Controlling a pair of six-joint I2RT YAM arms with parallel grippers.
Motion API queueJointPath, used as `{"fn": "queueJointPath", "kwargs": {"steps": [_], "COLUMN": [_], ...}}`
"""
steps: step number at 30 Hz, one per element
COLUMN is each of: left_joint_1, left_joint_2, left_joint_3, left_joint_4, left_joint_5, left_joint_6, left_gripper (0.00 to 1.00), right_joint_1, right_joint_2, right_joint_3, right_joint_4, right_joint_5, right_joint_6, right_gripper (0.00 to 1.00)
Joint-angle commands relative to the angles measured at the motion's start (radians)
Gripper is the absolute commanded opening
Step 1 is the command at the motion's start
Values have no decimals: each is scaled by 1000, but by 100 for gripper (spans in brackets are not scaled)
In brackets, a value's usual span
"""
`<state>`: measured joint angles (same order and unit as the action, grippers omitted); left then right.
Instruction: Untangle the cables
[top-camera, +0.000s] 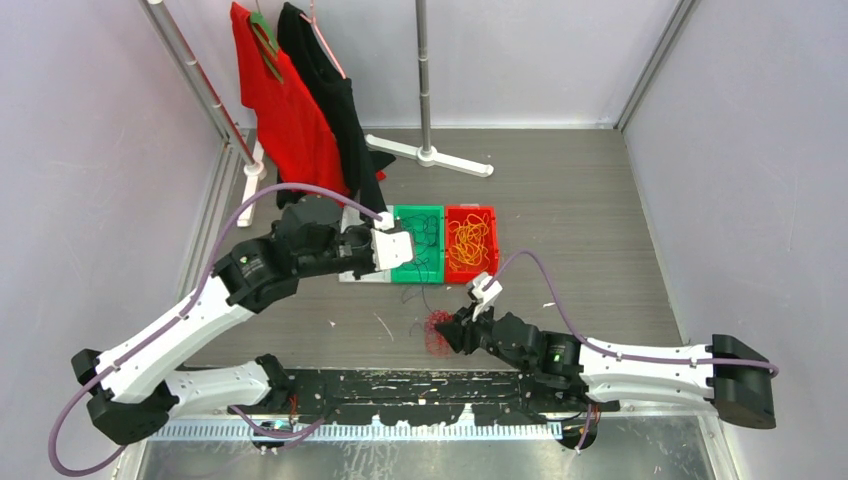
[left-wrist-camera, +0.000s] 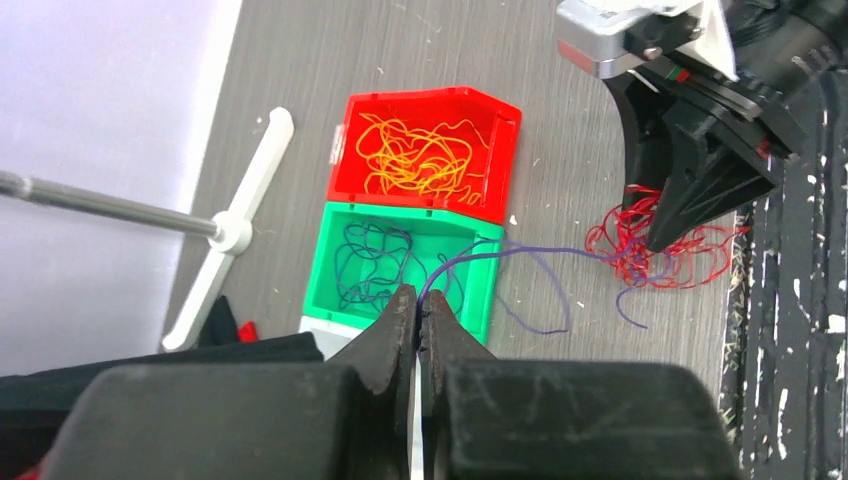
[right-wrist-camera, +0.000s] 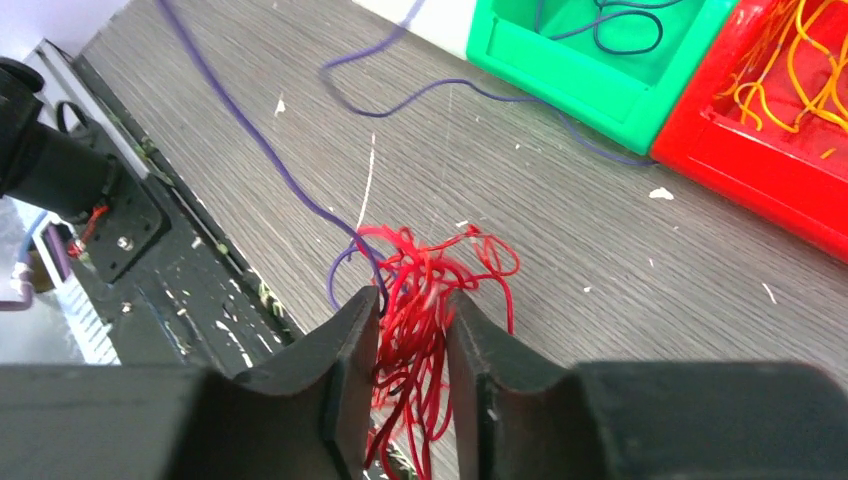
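My left gripper (top-camera: 408, 250) (left-wrist-camera: 420, 305) is shut on a dark purple cable (left-wrist-camera: 530, 255) over the near edge of the green bin (top-camera: 402, 272) (left-wrist-camera: 325, 270). That cable runs from the jaws across the table into the red cable wad (top-camera: 436, 332) (left-wrist-camera: 655, 250) (right-wrist-camera: 430, 265). More purple cable (left-wrist-camera: 365, 260) lies in the green bin. My right gripper (top-camera: 452, 330) (right-wrist-camera: 413, 320) is partly open around the red wad near the table's front edge, and the purple cable (right-wrist-camera: 270, 150) passes by its left finger. Orange-yellow cables (top-camera: 468, 243) (left-wrist-camera: 415, 155) lie in the red bin (top-camera: 449, 272) (left-wrist-camera: 505, 160).
A clothes rack at the back holds a red shirt (top-camera: 285, 110) and a black shirt (top-camera: 335, 100). Its white foot (top-camera: 430, 155) (left-wrist-camera: 235, 230) rests on the table. A black mounting rail (top-camera: 400, 395) (right-wrist-camera: 150, 230) runs along the near edge.
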<state>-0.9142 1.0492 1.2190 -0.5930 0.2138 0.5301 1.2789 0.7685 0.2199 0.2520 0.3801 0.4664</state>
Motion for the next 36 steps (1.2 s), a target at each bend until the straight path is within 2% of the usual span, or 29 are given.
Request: {"fn": "queueJointPath", "kwargs": {"steps": [1, 4, 7, 11, 17, 26, 36], "left_joint_1": [-2, -3, -4, -5, -5, -6, -6], "left_joint_2": [-38, -49, -48, -48, -24, 17, 76], "left_joint_3": [76, 70, 69, 86, 165, 379, 507], "left_joint_4": [-118, -139, -147, -148, -198, -279, -79], "left_joint_5": [120, 146, 139, 141, 144, 160, -20], "left_joint_6": [141, 159, 164, 160, 147, 192, 309], "left_gripper": [0, 0, 0, 0, 0, 0, 0], "right_joint_1": [-3, -3, -3, -3, -3, -7, -13], "right_joint_2": [-22, -51, -90, -72, 107, 268, 329], "right_joint_3": [15, 60, 116, 177, 309, 311, 207], "right_joint_4": [-47, -73, -55, 53, 86, 269, 378], "right_joint_5": [17, 23, 27, -50, -159, 63, 52], "right_joint_6": [27, -8, -64, -166, -237, -326, -260], "right_gripper": [45, 60, 67, 68, 68, 68, 69]}}
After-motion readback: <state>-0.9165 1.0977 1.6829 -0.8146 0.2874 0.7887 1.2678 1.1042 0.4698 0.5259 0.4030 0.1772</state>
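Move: My left hand holds the purple cable high up. The green bin is about 14 cm ahead of that hand, 5 cm to its right and 27 cm below; the red tangle is 5 cm back, 9 cm right and some 26 cm below. From my right hand, whose fingers are around the red tangle, the tangle's middle lies 4 cm left, 1 cm ahead and 6 cm down. The green bin is about 20 cm ahead of that hand and 8 cm left, the red bin 20 cm ahead and 3 cm right, both some 8 cm lower. I spread my right fingers wide to let the red tangle go, lift that hand about 10 cm and swing it left, then ease forward towards the hanging purple cable, fingers tipping up and staying open. My left hand keeps its pinch, backs off 3 cm with a slight clockwise turn, pauses, then hoists the cable some 14 cm, tilting up about 20 degrees. ##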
